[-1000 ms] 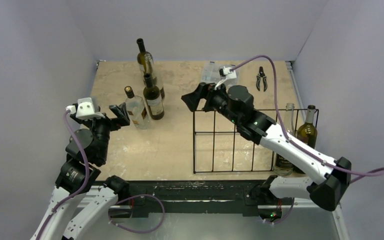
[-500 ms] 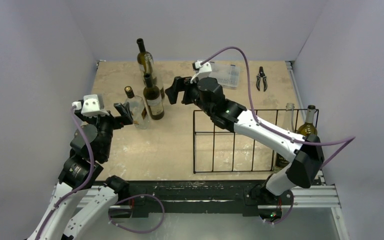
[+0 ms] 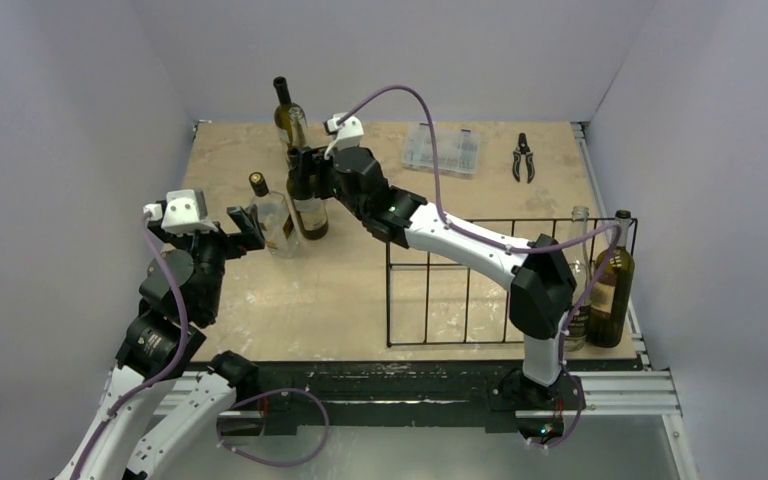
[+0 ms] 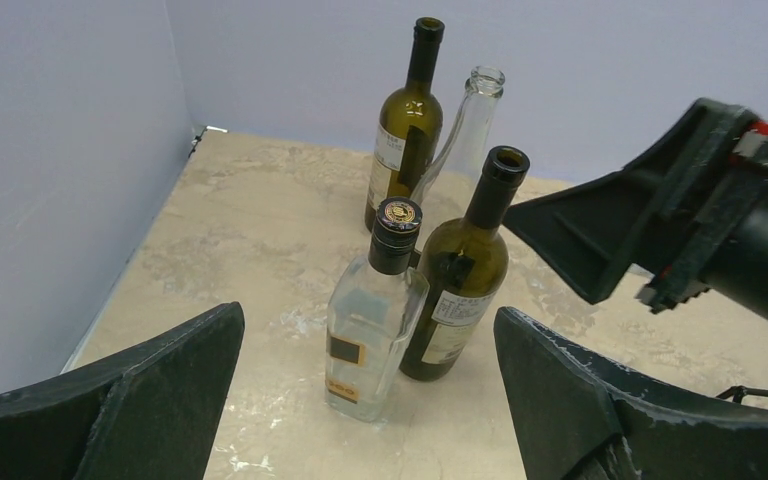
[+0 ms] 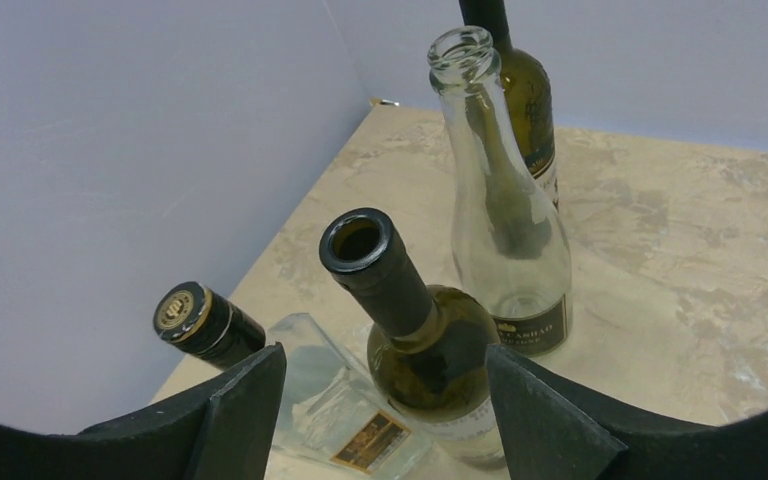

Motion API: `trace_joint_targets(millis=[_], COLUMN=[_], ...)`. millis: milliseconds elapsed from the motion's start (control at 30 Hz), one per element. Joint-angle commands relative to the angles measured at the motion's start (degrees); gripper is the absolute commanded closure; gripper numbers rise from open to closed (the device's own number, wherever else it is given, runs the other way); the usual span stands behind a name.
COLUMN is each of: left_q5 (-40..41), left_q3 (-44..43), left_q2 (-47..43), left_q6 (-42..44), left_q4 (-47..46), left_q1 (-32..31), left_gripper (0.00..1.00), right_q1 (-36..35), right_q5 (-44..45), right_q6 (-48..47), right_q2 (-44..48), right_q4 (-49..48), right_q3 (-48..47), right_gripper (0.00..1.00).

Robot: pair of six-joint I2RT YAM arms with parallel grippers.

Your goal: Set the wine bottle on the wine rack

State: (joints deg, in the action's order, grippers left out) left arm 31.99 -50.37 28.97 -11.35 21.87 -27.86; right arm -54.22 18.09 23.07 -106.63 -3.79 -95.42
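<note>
A dark green wine bottle [image 3: 307, 205] with an open mouth stands upright left of the middle. My right gripper [image 3: 300, 172] reaches over from the right. Its jaws straddle the bottle's neck and shoulder [image 5: 430, 340], open, with a gap on each side. The right gripper [image 5: 380, 365] holds nothing. A clear square bottle [image 4: 370, 330] with a black cap stands just left of the wine bottle [image 4: 460, 290]. My left gripper [image 3: 245, 228] stands open beside it, empty [image 4: 370, 400]. The black wire wine rack [image 3: 480, 285] stands to the right.
A dark bottle [image 3: 282, 105] and a clear glass bottle [image 5: 505, 240] stand behind the wine bottle. Two more bottles [image 3: 610, 285] stand at the rack's right end. A clear plastic box [image 3: 443, 150] and pliers [image 3: 523, 157] lie at the back right. Walls close in on both sides.
My right arm has swung left from above the rack to the wine bottle's neck, and its jaws have narrowed somewhat. The left arm has barely moved.
</note>
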Motion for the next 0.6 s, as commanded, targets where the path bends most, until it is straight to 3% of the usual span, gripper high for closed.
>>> trace_joint_targets(millis=[0,167,300,567], left_q5=[-0.2,-1.5,-1.1,-1.3], left_q3=[-1.1,-1.4,-1.3,-1.2], left_q2=[-0.1,-0.4,-0.6,0.3], left_q6=[0.0,-0.2,0.2,-0.1], left_q4=[-2.2,-2.0,-2.0,-2.0], left_q1=[-0.3,-0.3,-0.3,-0.3], left_gripper=[0.04,0.05,0.05,0.06], right_q1=[-0.6,-0.9,-1.6,-3.0], right_q5=[3.1,6.0,8.9,14.1], right_q6=[-0.6,-0.8,-3.7,-8.6], right_q2=[-3.2,-7.6,-10.3,-14.2], right_q4=[-3.4,-2.6,-1.9,-3.2], right_q3=[-5.2,-9.0,-11.7,-14.5], right_gripper=[0.25,0.31,0.43,0.42])
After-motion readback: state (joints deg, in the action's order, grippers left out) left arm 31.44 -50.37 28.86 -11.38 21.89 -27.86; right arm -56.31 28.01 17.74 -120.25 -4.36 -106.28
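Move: The wine bottle the right hand goes for stands about 5 cm ahead and 4 cm left, its middle some 12 cm lower. From that hand, the square clear bottle is 1 cm ahead and 11 cm left; the clear glass bottle is about 15 cm ahead and 3 cm left, and the far green bottle 22 cm ahead and 9 cm left. From the idle left hand, the target bottle lies roughly 20 cm ahead, 8 cm right and 14 cm down. No grip yet: the right hand sinks about 4.5 cm while easing forward and left towards the dark wine bottle's neck, some 3 cm each way, slowing near the end. The open fingers narrow to a little over half-way, bracketing the neck, as the wrist rolls its left side down and turns slightly clockwise. ##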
